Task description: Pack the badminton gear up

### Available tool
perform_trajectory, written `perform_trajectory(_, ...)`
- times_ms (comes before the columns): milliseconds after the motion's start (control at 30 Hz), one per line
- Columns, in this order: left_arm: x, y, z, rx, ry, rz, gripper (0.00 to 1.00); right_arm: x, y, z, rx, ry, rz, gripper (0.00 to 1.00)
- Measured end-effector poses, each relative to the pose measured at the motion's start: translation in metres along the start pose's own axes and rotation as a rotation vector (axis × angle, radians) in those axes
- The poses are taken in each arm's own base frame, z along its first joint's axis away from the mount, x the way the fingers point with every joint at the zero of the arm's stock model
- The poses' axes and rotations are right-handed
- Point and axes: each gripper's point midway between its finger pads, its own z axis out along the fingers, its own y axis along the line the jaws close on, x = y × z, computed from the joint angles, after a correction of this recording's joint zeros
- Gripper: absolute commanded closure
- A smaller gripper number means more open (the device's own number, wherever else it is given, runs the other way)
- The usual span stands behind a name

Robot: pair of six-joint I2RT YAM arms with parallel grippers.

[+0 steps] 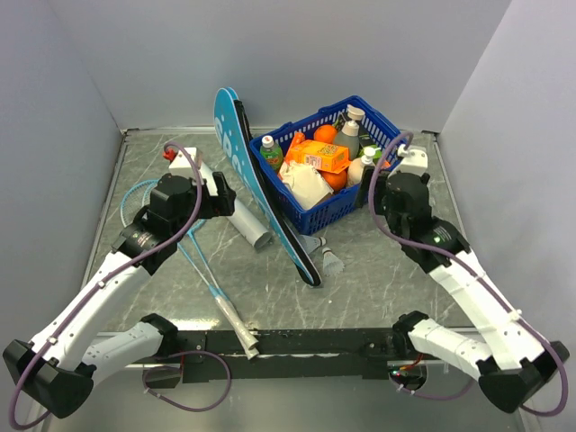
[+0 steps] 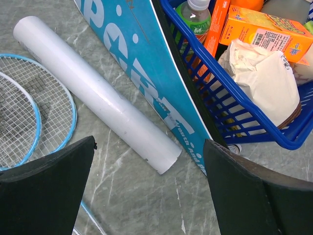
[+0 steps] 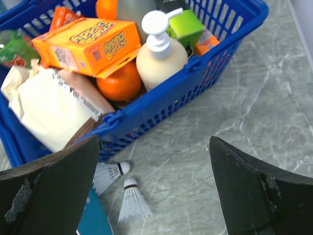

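Note:
The teal bag (image 1: 236,148) lettered SPORT stands on its long edge, leaning against the blue basket; it also shows as the teal bag (image 2: 146,68) in the left wrist view. Two light-blue rackets (image 1: 135,205) lie flat at the left, their heads overlapping (image 2: 29,107), with the white handles (image 1: 232,322) pointing toward the near edge. Two white shuttlecocks (image 3: 110,175) (image 3: 131,200) lie on the table in front of the basket, near the bag's tip (image 1: 330,261). My left gripper (image 2: 149,196) hangs open above the table beside a white tube. My right gripper (image 3: 156,196) hangs open above the shuttlecocks, holding nothing.
The blue grocery basket (image 1: 360,193) at the back centre holds bottles, an orange box, oranges and a paper package. A white tube (image 2: 98,93) lies between the rackets and the bag. Grey walls enclose the table on three sides.

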Motion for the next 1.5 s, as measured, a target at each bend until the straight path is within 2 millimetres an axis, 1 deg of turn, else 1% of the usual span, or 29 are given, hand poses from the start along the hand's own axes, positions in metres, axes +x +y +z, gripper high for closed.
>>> perform_trajectory(67, 0.000, 0.000, 0.000, 0.002, 0.001, 0.000, 0.04, -0.003, -0.001, 0.002, 0.027, 0.000, 0.002, 0.00)
perform_trajectory(133, 0.000, 0.000, 0.000, 0.002, 0.001, 0.000, 0.03, -0.003, -0.003, 0.001, 0.034, -0.003, 0.001, 0.00)
perform_trajectory(267, -0.002, -0.001, -0.003, 0.007, -0.009, -0.003, 0.03, -0.002, -0.006, -0.012, -0.005, -0.038, 0.016, 0.00)
perform_trajectory(333, -0.004, -0.001, -0.005, 0.010, -0.016, -0.004, 0.03, -0.002, 0.000, -0.016, -0.050, -0.038, 0.017, 0.00)
perform_trajectory(433, -0.005, -0.001, -0.006, 0.012, -0.018, -0.005, 0.04, 0.002, 0.020, -0.015, -0.155, -0.006, 0.016, 0.02)
perform_trajectory(567, -0.004, -0.002, -0.006, 0.016, -0.017, -0.005, 0.04, 0.016, 0.062, -0.008, -0.325, 0.103, -0.009, 0.06)
perform_trajectory(600, -0.004, -0.002, -0.006, 0.019, -0.016, -0.005, 0.04, 0.023, 0.076, -0.003, -0.372, 0.146, -0.021, 0.07)
perform_trajectory(700, -0.004, -0.003, -0.006, 0.022, -0.014, -0.006, 0.04, 0.043, 0.104, 0.007, -0.449, 0.253, -0.062, 0.07)
perform_trajectory(800, -0.004, -0.004, -0.007, 0.027, -0.014, -0.008, 0.04, 0.059, 0.134, 0.008, -0.524, 0.329, -0.127, 0.08)
perform_trajectory(900, -0.004, -0.005, -0.007, 0.035, -0.012, -0.009, 0.04, 0.061, 0.156, 0.007, -0.575, 0.351, -0.187, 0.10)
perform_trajectory(1000, -0.004, -0.006, -0.008, 0.038, -0.013, -0.010, 0.04, 0.055, 0.174, 0.010, -0.612, 0.346, -0.238, 0.14)
perform_trajectory(1100, -0.005, -0.006, -0.009, 0.039, -0.016, -0.011, 0.04, 0.050, 0.184, 0.017, -0.623, 0.340, -0.277, 0.19)
perform_trajectory(1167, -0.005, -0.006, -0.009, 0.040, -0.017, -0.011, 0.04, 0.050, 0.189, 0.025, -0.619, 0.345, -0.299, 0.22)
perform_trajectory(1200, -0.005, -0.006, -0.009, 0.040, -0.017, -0.011, 0.04, 0.052, 0.191, 0.029, -0.615, 0.348, -0.311, 0.26)
perform_trajectory(1267, -0.005, -0.006, -0.009, 0.041, -0.017, -0.011, 0.04, 0.058, 0.193, 0.037, -0.606, 0.367, -0.337, 0.29)
perform_trajectory(1300, -0.005, -0.006, -0.009, 0.041, -0.018, -0.011, 0.04, 0.063, 0.193, 0.042, -0.599, 0.384, -0.349, 0.33)
perform_trajectory(1367, -0.006, -0.006, -0.010, 0.043, -0.018, -0.011, 0.04, 0.071, 0.194, 0.048, -0.591, 0.406, -0.367, 0.37)
perform_trajectory(1400, -0.006, -0.006, -0.010, 0.044, -0.019, -0.012, 0.04, 0.075, 0.194, 0.051, -0.586, 0.418, -0.376, 0.42)
perform_trajectory(1467, -0.006, -0.007, -0.010, 0.045, -0.019, -0.012, 0.04, 0.083, 0.194, 0.056, -0.577, 0.442, -0.393, 0.47)
perform_trajectory(1500, -0.006, -0.007, -0.010, 0.047, -0.019, -0.012, 0.04, 0.087, 0.193, 0.058, -0.574, 0.453, -0.397, 0.51)
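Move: Ahead-left of the right hand, the racket bag stands on edge against the basket, its middle about 25 cm left, 12 cm farther out and 18 cm lower. The basket's middle is some 19 cm ahead, 7 cm left, and the crumpled paper bag in it about 12 cm ahead, 15 cm left. The nearer shuttlecock lies roughly 6 cm back, 6 cm left, on the table. From the left hand the racket bag is 12 cm ahead, 11 cm right. Sweeping left about 20 cm towards the racket bag where it meets the basket's near-left corner, the right hand turns some 40 degrees counter-clockwise and dips, then eases forward and sinks to about 8 cm lower overall. The fingers tip steeper and half close around the bag's zipped edge and the basket rim beside it, with no clear touch yet. ##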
